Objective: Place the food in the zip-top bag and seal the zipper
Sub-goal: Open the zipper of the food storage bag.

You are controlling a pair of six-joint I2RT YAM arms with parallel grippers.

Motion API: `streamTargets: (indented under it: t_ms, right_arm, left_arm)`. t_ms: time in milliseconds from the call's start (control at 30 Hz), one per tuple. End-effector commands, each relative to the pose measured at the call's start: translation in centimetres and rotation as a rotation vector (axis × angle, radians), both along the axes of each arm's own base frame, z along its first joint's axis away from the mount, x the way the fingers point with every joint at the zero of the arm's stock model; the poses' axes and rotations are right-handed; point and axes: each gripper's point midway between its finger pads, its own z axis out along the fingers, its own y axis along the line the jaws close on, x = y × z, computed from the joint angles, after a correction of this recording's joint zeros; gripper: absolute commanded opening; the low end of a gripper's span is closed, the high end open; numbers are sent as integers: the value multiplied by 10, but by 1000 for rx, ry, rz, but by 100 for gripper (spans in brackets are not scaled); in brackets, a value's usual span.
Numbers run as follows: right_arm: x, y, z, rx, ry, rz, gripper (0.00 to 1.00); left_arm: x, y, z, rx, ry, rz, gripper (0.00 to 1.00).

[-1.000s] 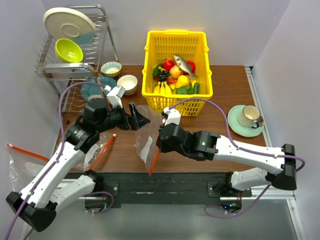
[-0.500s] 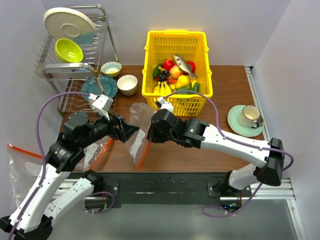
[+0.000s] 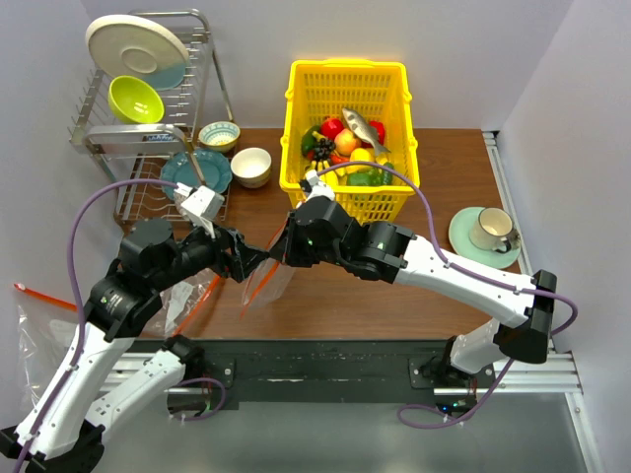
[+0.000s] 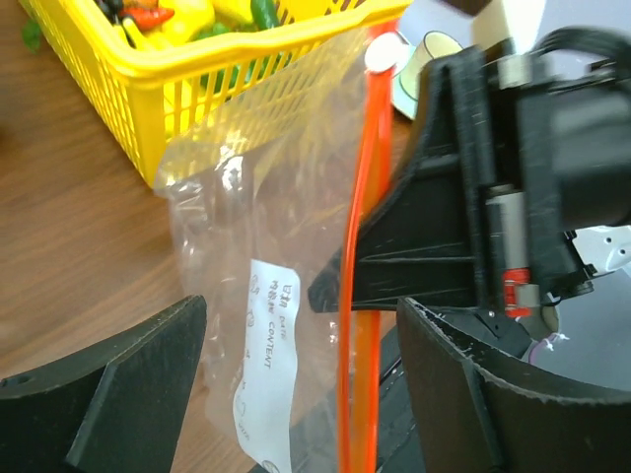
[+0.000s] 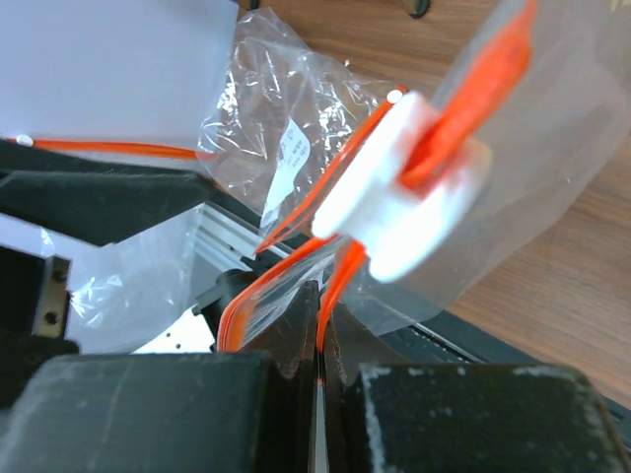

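Observation:
The zip-top bag (image 3: 268, 283) hangs clear and crinkly from my right gripper (image 3: 280, 253), which is shut on its orange-red zipper (image 5: 340, 281) just below the white slider (image 5: 399, 192). My left gripper (image 3: 256, 260) is open, with the bag (image 4: 246, 227) and the zipper (image 4: 357, 246) hanging between its fingers (image 4: 108, 389). The right gripper's black body (image 4: 473, 207) sits just behind the strip. The food (image 3: 347, 150) lies in the yellow basket (image 3: 394, 202): a yellow pear-like fruit (image 3: 361, 158), a green piece (image 3: 363, 178), and bananas partly hidden by the right arm.
A second clear bag (image 3: 192, 296) with an orange strip lies on the table under the left arm, and another (image 3: 39, 330) hangs off the left side. A dish rack (image 3: 128, 118), bowls (image 3: 251, 163) and a teal plate (image 3: 202, 169) stand back left. A cup on a saucer (image 3: 490, 232) stands right.
My right gripper has carried the bag leftward to the left gripper. My left arm has swung its open gripper round, so the bag's strip now hangs between its fingers.

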Motion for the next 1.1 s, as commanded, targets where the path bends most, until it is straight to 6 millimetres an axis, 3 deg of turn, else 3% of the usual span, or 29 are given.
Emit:
streamTargets:
  t_ms: [0,267,667,767,933,1067]
  right_arm:
    - [1,4,12,32,20,-15,0]
    - [-1,2,10,48,35,-23,0]
    - [0,6,11,67,43,-30,0]
    - [0,7,12,70,45,-27,0]
    - [0,9,11,72,51,-29,0]
    - [2,8,11,70,49,-34,0]
  left_arm:
    - [-6,2,26,12,-75,-33,81]
    - [-3,5,16,50,-55,-20,72]
    - [0,-4,-2,66,-20,-61,68]
    - [3,-3,-5,84,-20,-57,60]
    - [7,-4,-16,107,-3,-63,56]
    - [10,-5,-22,117,1,-65,37]
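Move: Just past the left fingertips, about 2 cm ahead, 3 cm to the right and 3 cm lower, is the near part of the orange zipper strip that the right hand pinches; this part is about 2 cm left, 1 cm back and 1 cm below the right hand. The strip's white slider sits some 6 cm ahead, 5 cm right and 5 cm above the left hand. The yellow basket stands about 30 cm ahead, 20 cm right and 15 cm below the left hand. Rising first by some 1.5 cm, the left hand then sinks about 4 cm beside the right gripper, bringing its fingertips to either side of the near orange lip while they close from wide open to about half open. Its left side rolls up roughly 5 degrees. The right hand stays all but in place and keeps its pinch on the strip. ##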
